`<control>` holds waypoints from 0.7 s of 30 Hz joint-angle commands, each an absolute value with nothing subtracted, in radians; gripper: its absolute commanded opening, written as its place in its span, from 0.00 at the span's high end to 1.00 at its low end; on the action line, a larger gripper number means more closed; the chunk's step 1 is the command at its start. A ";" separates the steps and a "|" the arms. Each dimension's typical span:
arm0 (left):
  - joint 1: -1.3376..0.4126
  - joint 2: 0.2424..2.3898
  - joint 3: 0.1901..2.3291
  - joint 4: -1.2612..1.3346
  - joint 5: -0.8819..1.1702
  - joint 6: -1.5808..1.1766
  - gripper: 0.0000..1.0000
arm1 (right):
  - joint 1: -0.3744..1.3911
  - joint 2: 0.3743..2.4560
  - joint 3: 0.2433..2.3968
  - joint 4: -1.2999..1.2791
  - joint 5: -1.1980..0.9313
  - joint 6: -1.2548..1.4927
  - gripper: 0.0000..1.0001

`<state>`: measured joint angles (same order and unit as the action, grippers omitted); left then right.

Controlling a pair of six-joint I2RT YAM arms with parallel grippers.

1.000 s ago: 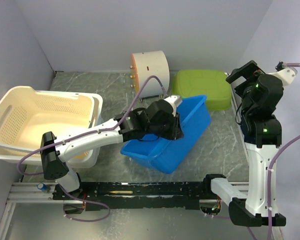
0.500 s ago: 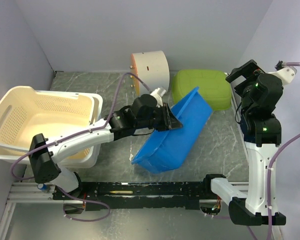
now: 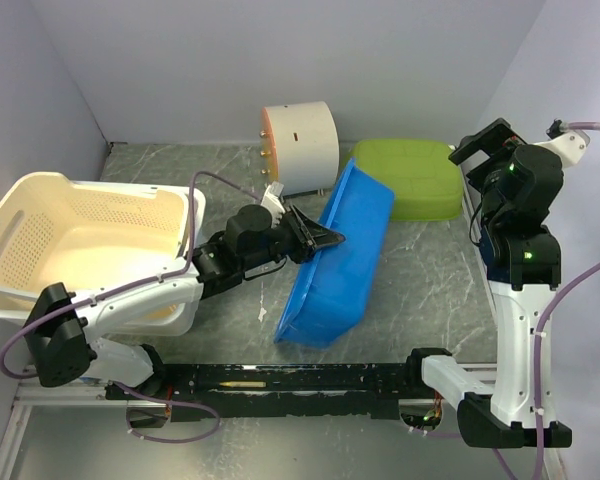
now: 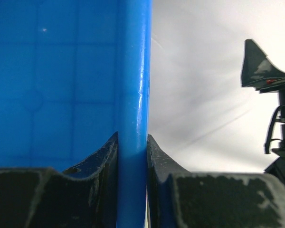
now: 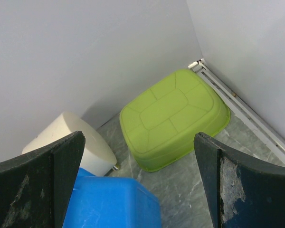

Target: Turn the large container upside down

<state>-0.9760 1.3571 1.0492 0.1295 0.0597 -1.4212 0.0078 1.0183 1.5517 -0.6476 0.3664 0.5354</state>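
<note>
The large blue container (image 3: 342, 262) stands tipped steeply on its long side in the middle of the table, with its underside facing right. My left gripper (image 3: 323, 238) is shut on its raised rim. In the left wrist view the blue rim (image 4: 132, 85) runs straight up between the two black fingers, and the left gripper (image 4: 132, 142) pinches it from both sides. My right gripper (image 3: 483, 146) hangs high at the right, open and holding nothing. In the right wrist view the right gripper (image 5: 138, 138) looks down on a corner of the blue container (image 5: 109, 204).
A green tub (image 3: 408, 176) lies upside down at the back right, close behind the blue container. A white cylinder (image 3: 300, 148) lies on its side at the back centre. A cream perforated basket (image 3: 40, 195) fills the left side. Walls enclose the table.
My left gripper has swung the rim up and to the left. The blue container has gone from a shallow tilt to nearly on edge. The right arm has not moved.
</note>
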 commanded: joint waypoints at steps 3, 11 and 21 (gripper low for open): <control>-0.968 1.280 0.956 0.288 -0.048 -1.636 0.93 | 0.007 1.028 1.527 -0.615 0.311 0.501 0.00; -0.956 1.181 0.914 0.076 -0.153 -1.601 0.93 | 0.007 1.087 1.329 -0.573 -0.241 0.469 0.00; -0.934 1.056 0.784 -0.050 -0.220 -1.566 0.93 | -0.025 0.994 1.020 -0.317 -0.766 0.656 0.00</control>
<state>-0.9482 1.0763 0.8356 0.0795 -0.1677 -1.5261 -0.0162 1.0668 1.0599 -0.4953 -0.5045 0.5446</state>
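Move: The left gripper already pinches the upper rim of the blue container, which stands on its side with its open face to the left; its middle lies about 6 cm to the right and 14 cm below. From the open right gripper the blue container is about 20 cm left, 9 cm back and 28 cm down, while the green container is some 22 cm ahead, 3 cm left and 40 cm down. The white drum stands roughly 30 cm ahead of the left hand, 6 cm left and 20 cm down. Keep the left gripper shut on the blue container's rim and carry it about 8 cm to the left, speeding up gradually while turning counter-clockwise. At the same time sink the wide-open right gripper some 18 cm and swing it left towards the container's outer underside, easing forward first and then back, the wrist turning strongly counter-clockwise and tipping down; stop short of touching. ##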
